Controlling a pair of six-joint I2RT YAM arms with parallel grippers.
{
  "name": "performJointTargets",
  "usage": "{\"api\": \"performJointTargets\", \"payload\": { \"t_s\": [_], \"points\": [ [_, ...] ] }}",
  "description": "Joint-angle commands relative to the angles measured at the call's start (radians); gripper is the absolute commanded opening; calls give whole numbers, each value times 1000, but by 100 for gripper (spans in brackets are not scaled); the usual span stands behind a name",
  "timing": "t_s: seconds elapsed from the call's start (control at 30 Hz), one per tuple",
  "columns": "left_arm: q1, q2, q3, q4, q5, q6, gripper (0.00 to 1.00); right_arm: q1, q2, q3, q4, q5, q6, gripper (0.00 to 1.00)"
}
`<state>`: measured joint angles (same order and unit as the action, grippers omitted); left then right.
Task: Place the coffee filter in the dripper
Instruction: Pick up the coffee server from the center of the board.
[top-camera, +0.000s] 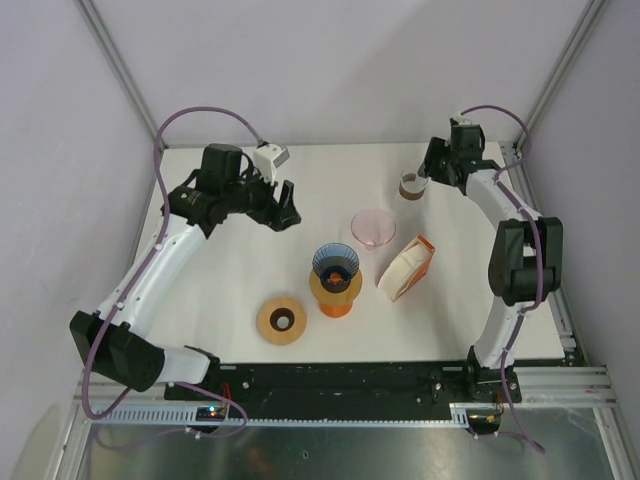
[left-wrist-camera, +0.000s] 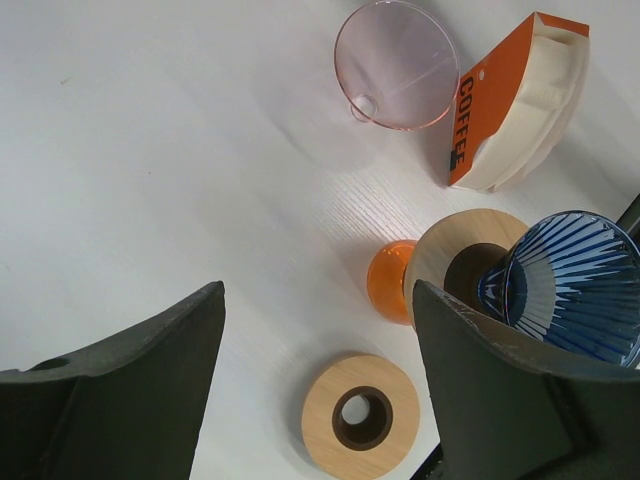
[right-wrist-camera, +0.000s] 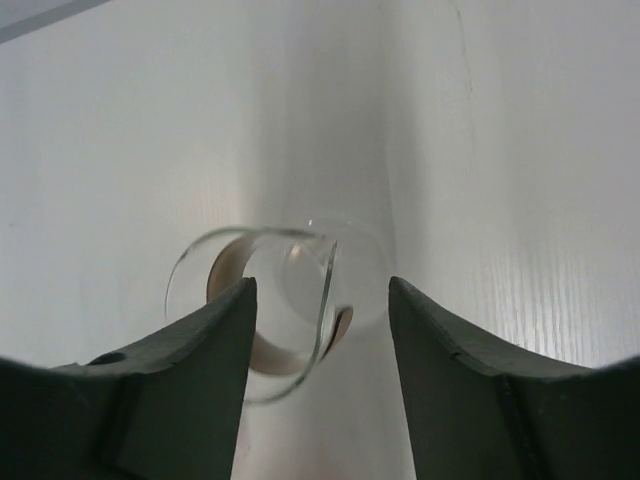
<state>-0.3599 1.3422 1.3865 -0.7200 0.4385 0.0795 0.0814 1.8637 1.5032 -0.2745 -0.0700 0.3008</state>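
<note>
The coffee filters are a white stack in an orange "COFFEE" holder, lying right of centre. A blue ribbed dripper sits on a wooden collar over an orange base. A clear pink dripper rests on the table behind it. My left gripper hovers open at the left, above bare table, holding nothing. At the far right, my right gripper has its jaws apart at a clear glass cup with a brown band.
A loose wooden ring lies near the front, left of the blue dripper. White walls with metal frame posts close in the table at the back and sides. The right arm's elbow stands along the right edge.
</note>
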Motion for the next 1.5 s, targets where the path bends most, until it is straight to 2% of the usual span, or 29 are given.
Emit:
{"api": "performJointTargets", "payload": {
  "t_s": [0.0,0.27,0.37,0.47,0.73,1.07,1.23,1.47],
  "points": [
    [8,1,-8,21,26,12,80,24,82,120,-36,61,-36,55],
    [14,-2,-10,20,30,19,80,69,154,200,-93,176,-90,30],
    [16,-3,-11,20,35,21,80,77,164,210,-99,181,-100,14],
    [17,-3,-15,21,37,23,80,94,159,227,-110,197,-118,2],
    [23,-8,-17,21,36,26,80,150,63,270,-95,190,-121,0],
    [29,-22,-23,21,41,28,80,235,-148,317,-75,196,-149,0],
    [30,-33,-29,22,50,28,80,272,-225,381,-190,199,-186,0],
    [30,-47,-39,21,57,35,80,339,-466,227,-382,257,-177,0]
  ]
}}
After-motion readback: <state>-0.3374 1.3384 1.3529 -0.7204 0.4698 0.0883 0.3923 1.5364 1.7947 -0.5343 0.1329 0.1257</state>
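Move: Some 6 cm to the right hand's left, about 1 cm ahead and 9 cm below, stands the glass coffee server with its brown band. The pink cup is roughly 8 cm back and 15 cm left of that hand, and the coffee bag about 17 cm back and 6 cm left, both around 10 cm lower than it. From the idle left hand the server is some 15 cm ahead, 30 cm to the right and 20 cm down. Easing forward, down and left by 2 to 3 cm each, the right hand shuts its half-open fingers on the glass edge at the server's right side, rolling its left side down about 10 degrees. Keeping that pinch, it creeps left, then swings up fast by some 25 cm, going left and finally back about 10 cm, while the fingertips tilt up. ##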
